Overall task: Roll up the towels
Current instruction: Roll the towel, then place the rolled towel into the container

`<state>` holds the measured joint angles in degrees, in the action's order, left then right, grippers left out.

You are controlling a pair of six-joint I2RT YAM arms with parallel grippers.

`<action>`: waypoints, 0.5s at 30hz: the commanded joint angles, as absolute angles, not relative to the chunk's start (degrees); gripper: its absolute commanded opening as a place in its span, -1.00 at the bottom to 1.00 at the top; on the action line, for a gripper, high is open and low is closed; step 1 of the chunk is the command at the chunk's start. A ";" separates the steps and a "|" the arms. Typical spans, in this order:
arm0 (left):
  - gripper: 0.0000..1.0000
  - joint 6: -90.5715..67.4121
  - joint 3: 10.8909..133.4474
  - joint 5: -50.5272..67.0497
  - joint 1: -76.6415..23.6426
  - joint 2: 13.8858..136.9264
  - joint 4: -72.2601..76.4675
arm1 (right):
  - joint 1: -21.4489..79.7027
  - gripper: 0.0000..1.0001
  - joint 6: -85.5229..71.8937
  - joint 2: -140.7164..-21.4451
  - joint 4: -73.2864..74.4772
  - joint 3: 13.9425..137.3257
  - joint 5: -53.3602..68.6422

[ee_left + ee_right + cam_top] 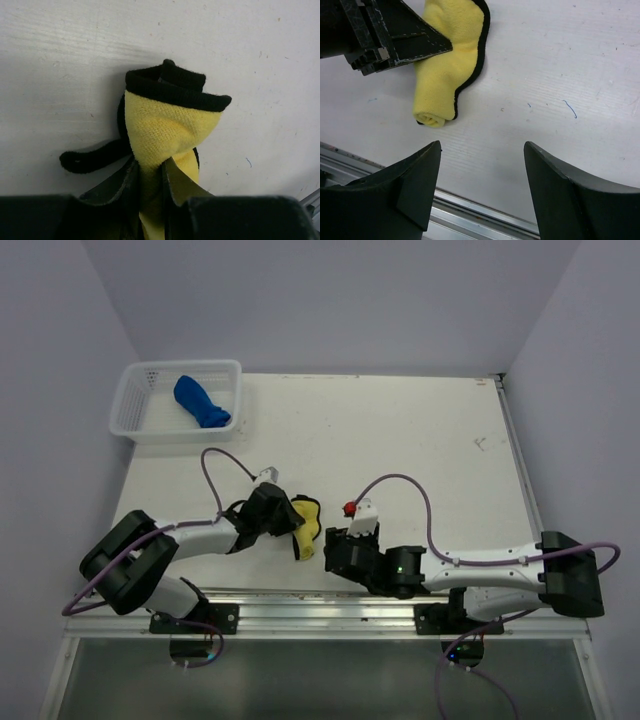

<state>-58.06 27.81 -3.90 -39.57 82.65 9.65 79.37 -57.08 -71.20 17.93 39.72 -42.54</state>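
Observation:
The yellow towel (310, 521), edged in black, lies partly rolled on the table near the front edge. My left gripper (291, 521) is shut on it. In the left wrist view the yellow towel (167, 127) bunches up between the left gripper (150, 172) jaws, with a black strip trailing out to the left. In the right wrist view the yellow towel (447, 65) shows its rolled end towards me. My right gripper (482, 147) stands open over bare table just short of the towel, and sits right of it in the top view (327, 548). The blue towel (200, 402) lies crumpled in the basket.
A white mesh basket (130, 410) stands at the far left corner of the table. A metal rail (330, 598) runs along the near edge, a little nearer the front than the right fingers (470, 212). Purple walls close in the table at the back and sides.

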 commanded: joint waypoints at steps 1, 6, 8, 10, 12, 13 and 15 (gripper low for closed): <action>-0.79 -52.48 24.87 -8.53 -39.46 84.91 -2.82 | 79.37 0.43 -53.97 -70.13 18.28 40.43 -44.74; -0.83 -48.00 22.94 -3.61 -39.38 82.01 4.90 | 72.45 -0.12 -53.26 -70.92 8.40 37.55 -34.42; -0.86 -45.19 21.80 -0.37 -39.38 81.39 8.50 | 70.15 -0.30 -53.09 -71.89 5.81 36.92 -31.48; -0.96 -43.86 20.92 2.01 -39.46 80.95 10.01 | 67.77 -0.32 -52.30 -73.73 4.14 37.70 -28.49; -1.00 -42.28 20.57 4.56 -39.38 80.33 11.33 | 65.41 -0.33 -51.68 -74.79 1.08 37.97 -25.15; -1.00 -41.58 20.65 5.35 -39.46 80.07 11.51 | 64.69 -0.33 -51.33 -76.27 0.53 38.23 -21.92; -1.00 -40.61 20.65 7.29 -39.46 79.46 12.13 | 63.90 -0.34 -50.98 -77.95 -1.30 39.45 -19.96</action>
<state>-46.50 22.76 2.92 -39.40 79.31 15.99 64.90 -52.45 -76.18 5.06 37.67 -26.65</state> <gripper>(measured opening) 0.227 0.334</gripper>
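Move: The yellow towel, loosely rolled, is already pinched near its middle by the left fingers; its middle lies about 2 cm to the right of that hand, level fore and aft. From the right hand, which is empty and wide open, the towel's middle is some 8 cm ahead, 5 cm left and 9 cm below. Its near rolled end is only about 2 cm ahead and 6 cm left of that hand, and the table's front edge some 5 cm straight behind. The yellow towel stays pinched in the left fingers, which draw it back about 2 cm while turning some 15 degrees clockwise. The right hand swings forward about 4.5 cm beside the towel's near end, sinking some 2 cm and tipping slightly downward as its fingers close to about half their gap, on nothing; it comes nearer the towel's middle without touching it. ##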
